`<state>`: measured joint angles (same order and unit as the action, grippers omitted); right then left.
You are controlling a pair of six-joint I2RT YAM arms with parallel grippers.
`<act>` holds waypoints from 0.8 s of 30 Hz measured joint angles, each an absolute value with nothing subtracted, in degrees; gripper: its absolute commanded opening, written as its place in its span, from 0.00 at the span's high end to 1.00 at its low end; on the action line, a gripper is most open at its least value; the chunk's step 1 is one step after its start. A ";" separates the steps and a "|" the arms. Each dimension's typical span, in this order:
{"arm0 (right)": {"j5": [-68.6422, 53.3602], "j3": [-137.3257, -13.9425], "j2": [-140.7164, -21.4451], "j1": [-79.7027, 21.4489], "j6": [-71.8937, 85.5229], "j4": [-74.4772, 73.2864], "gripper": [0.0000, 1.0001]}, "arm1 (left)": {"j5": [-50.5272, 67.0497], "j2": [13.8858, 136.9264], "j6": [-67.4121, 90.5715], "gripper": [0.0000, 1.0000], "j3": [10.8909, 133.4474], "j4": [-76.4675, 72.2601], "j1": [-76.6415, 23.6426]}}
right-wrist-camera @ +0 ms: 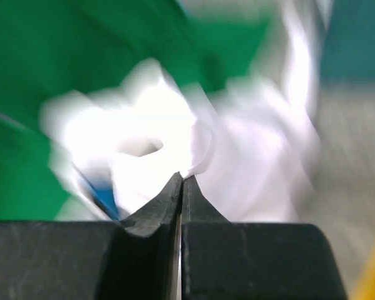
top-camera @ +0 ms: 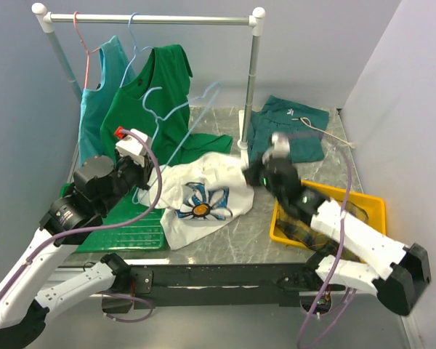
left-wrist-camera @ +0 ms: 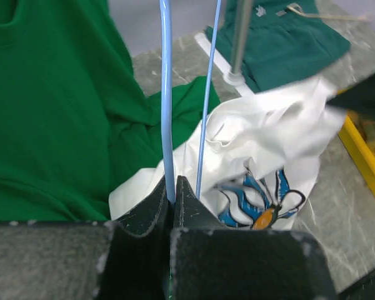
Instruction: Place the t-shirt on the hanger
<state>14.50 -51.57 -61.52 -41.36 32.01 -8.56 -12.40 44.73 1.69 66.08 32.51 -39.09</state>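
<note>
The white t-shirt with its blue and yellow flower print lies crumpled on the table in front of the rack. My left gripper is shut on the thin light-blue hanger, which slants up to the right above the shirt's left side. In the left wrist view the hanger wire rises straight from between the shut fingertips of that gripper, with the t-shirt just beyond. My right gripper is shut on the t-shirt's right edge. Its wrist view is blurred but shows white t-shirt cloth pinched at the right gripper's tips.
A white-tube clothes rack stands at the back, carrying a pink-red hanger with a teal shirt and a blue hanger with a green shirt. Another teal garment lies back right. A yellow tray sits under my right arm, and a green basket lies front left.
</note>
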 measured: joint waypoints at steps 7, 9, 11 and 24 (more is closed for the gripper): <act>12.51 -23.97 -54.96 -41.36 38.94 -12.45 0.45 | -3.95 45.15 -4.95 0.99 65.32 35.90 -39.57; 12.49 -23.55 -52.62 -41.36 40.14 -12.78 0.42 | -4.36 45.23 -6.79 0.99 64.36 36.40 -40.40; 12.95 -23.79 -49.47 -41.36 40.91 -12.43 0.41 | -4.36 45.17 -8.49 0.99 63.05 36.77 -41.08; 15.35 -32.38 -61.04 -41.21 42.41 -10.66 0.45 | -1.30 38.48 -18.06 0.99 55.94 38.92 -41.43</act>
<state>15.35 -32.38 -61.04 -41.21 42.41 -10.66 -1.30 38.48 -18.06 55.94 38.92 -41.43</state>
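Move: The right hand grips the raised edge of the white t-shirt, whose middle lies about 14 cm to its left, 3 cm back and 23 cm below; the green garment's hem is some 20 cm beyond that middle, the yellow box about 22 cm right of the hand and 9 cm back. From the left hand, holding the blue hanger, the t-shirt's middle is roughly 9 cm right, 3 cm ahead and 34 cm down; the green tray sits 16 cm left and 2 cm back, equally low. Down fast and back, drawing somewhat right, the right hand whips the t-shirt's edge to the table, about 18 cm lower, tipping down and opening to let go; it then lifts a little and eases forward, open, above the cloth's right edge. Down and slightly back, the left hand brings the still-pinched hanger towards the t-shirt, rolling its left side up some 20 degrees and turning clockwise. ##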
